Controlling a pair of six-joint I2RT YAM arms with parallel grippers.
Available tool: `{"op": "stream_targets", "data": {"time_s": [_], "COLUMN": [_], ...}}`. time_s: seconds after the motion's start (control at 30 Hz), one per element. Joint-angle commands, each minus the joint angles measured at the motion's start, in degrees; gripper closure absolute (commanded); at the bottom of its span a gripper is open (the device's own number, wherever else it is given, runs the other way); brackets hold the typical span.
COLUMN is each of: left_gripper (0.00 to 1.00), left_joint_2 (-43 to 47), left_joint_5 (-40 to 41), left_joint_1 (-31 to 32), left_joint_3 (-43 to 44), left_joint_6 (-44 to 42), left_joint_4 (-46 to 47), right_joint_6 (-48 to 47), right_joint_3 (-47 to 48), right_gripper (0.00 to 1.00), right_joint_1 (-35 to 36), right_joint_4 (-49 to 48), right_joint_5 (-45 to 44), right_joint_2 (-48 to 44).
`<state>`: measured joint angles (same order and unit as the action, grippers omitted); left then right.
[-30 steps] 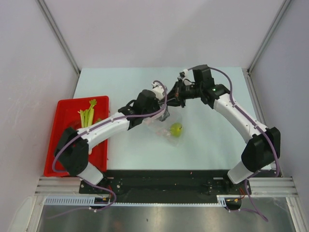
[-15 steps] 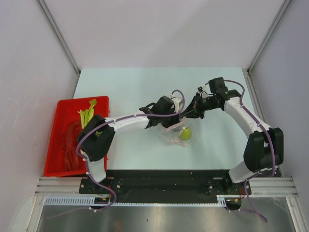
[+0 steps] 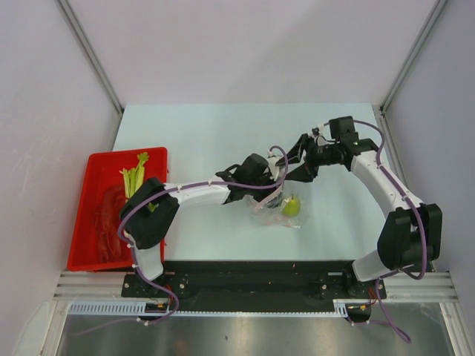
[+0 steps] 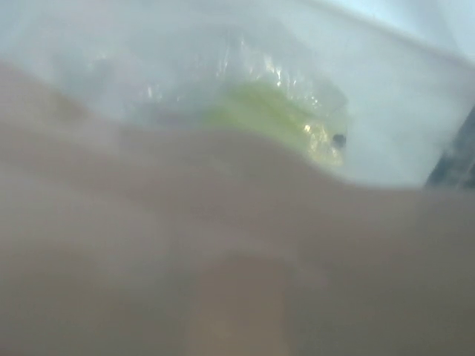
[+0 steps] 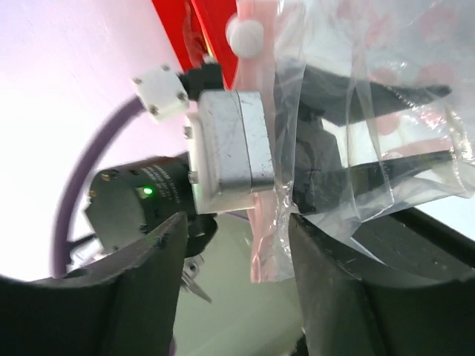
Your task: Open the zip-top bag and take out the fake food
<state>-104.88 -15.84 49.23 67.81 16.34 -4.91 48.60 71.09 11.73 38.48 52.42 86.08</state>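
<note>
The zip-top bag (image 3: pixel 276 213) lies crumpled on the table with the yellow-green pear (image 3: pixel 291 206) inside it. My left gripper (image 3: pixel 272 194) is at the bag's mouth. In the right wrist view its two black fingers (image 5: pixel 404 165) stand apart behind the clear plastic. The left wrist view is blurred by plastic close to the lens, and the pear (image 4: pixel 274 119) shows through it. My right gripper (image 3: pixel 298 161) is open just right of the bag's mouth. The pink zip strip (image 5: pixel 263 245) hangs between its spread fingers (image 5: pixel 141 282), ungripped.
A red tray (image 3: pixel 89 165) stands at the left table edge, holding the pale stalk vegetable with green leaves (image 3: pixel 135 178) and the red lobster (image 3: pixel 110 219). The left arm's forearm stretches from the tray towards the bag. The enclosure walls stand close round the table.
The left gripper has moved right and nearer with the bag and pear. The right gripper has drawn back to the right of the bag's mouth and stands open.
</note>
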Motion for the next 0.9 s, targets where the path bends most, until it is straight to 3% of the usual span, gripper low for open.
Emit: {"op": "stream_targets", "data": {"time_s": [0.0,0.07,0.2,0.27,0.33,0.5,0.67,0.87], "left_gripper": [0.52,0.52,0.53,0.53,0.53,0.52,0.50,0.49], "left_joint_2": [3.01,3.37,3.37,3.37,2.75,1.78,1.44,-1.46], "left_joint_5": [-2.62,-3.15,-6.57,-8.59,-9.82,-14.31,-15.02,-15.72], "left_joint_1": [0.16,-0.01,-0.80,-1.24,-1.24,-1.33,-1.25,-1.24], "left_joint_3": [-0.66,-1.19,-1.45,-1.54,-1.37,-0.92,-0.93,3.11], "left_joint_6": [-1.66,-1.31,-0.52,0.36,0.97,1.24,-2.01,-5.26], "left_joint_4": [3.50,3.76,3.59,4.20,4.29,6.30,7.90,3.69], "right_joint_6": [2.47,0.46,-6.56,-9.65,-13.26,-16.25,-16.34,-17.56], "right_joint_3": [0.36,0.37,0.37,0.37,0.19,-2.09,-5.52,-8.24], "right_gripper": [0.37,0.37,0.47,0.50,0.52,0.74,0.93,0.97], "right_joint_1": [-3.72,-7.93,-15.93,-18.74,-19.02,-17.53,-14.11,-12.25], "right_joint_4": [-3.76,-0.35,10.19,14.94,17.58,16.90,15.84,16.62], "right_joint_5": [-2.50,-5.04,-11.10,-18.03,-25.31,-31.05,-27.03,-29.92], "right_joint_2": [-4.95,-6.71,-7.25,-6.90,-5.93,-0.57,5.67,7.26]}}
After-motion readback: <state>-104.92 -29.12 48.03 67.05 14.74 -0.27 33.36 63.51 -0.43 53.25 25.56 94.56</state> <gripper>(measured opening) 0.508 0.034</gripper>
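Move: The green fake fruit, the last food in the bag, lies about 19 cm below the right hand, some 5 cm to its right and 2 cm back. The left gripper's fingers, inside the bag, are roughly 15 cm below the right hand, a centimetre left and a centimetre back; the pink zip strip is about 13 cm below, 4 cm left and 2 cm back. From the left hand the fruit is about 6 cm right, 1 cm back and 4 cm lower. Towards the green fruit in the bag, the right hand, its fingers already open, first swings right about 15 cm and a little forward, clear of the zip strip. It then drops some 15 cm beside the bag, drawing back and slightly left, as its fingers shut and tip about 30 degrees further down. The left hand stays half open inside the bag, easing back, right and up a couple of centimetres. ##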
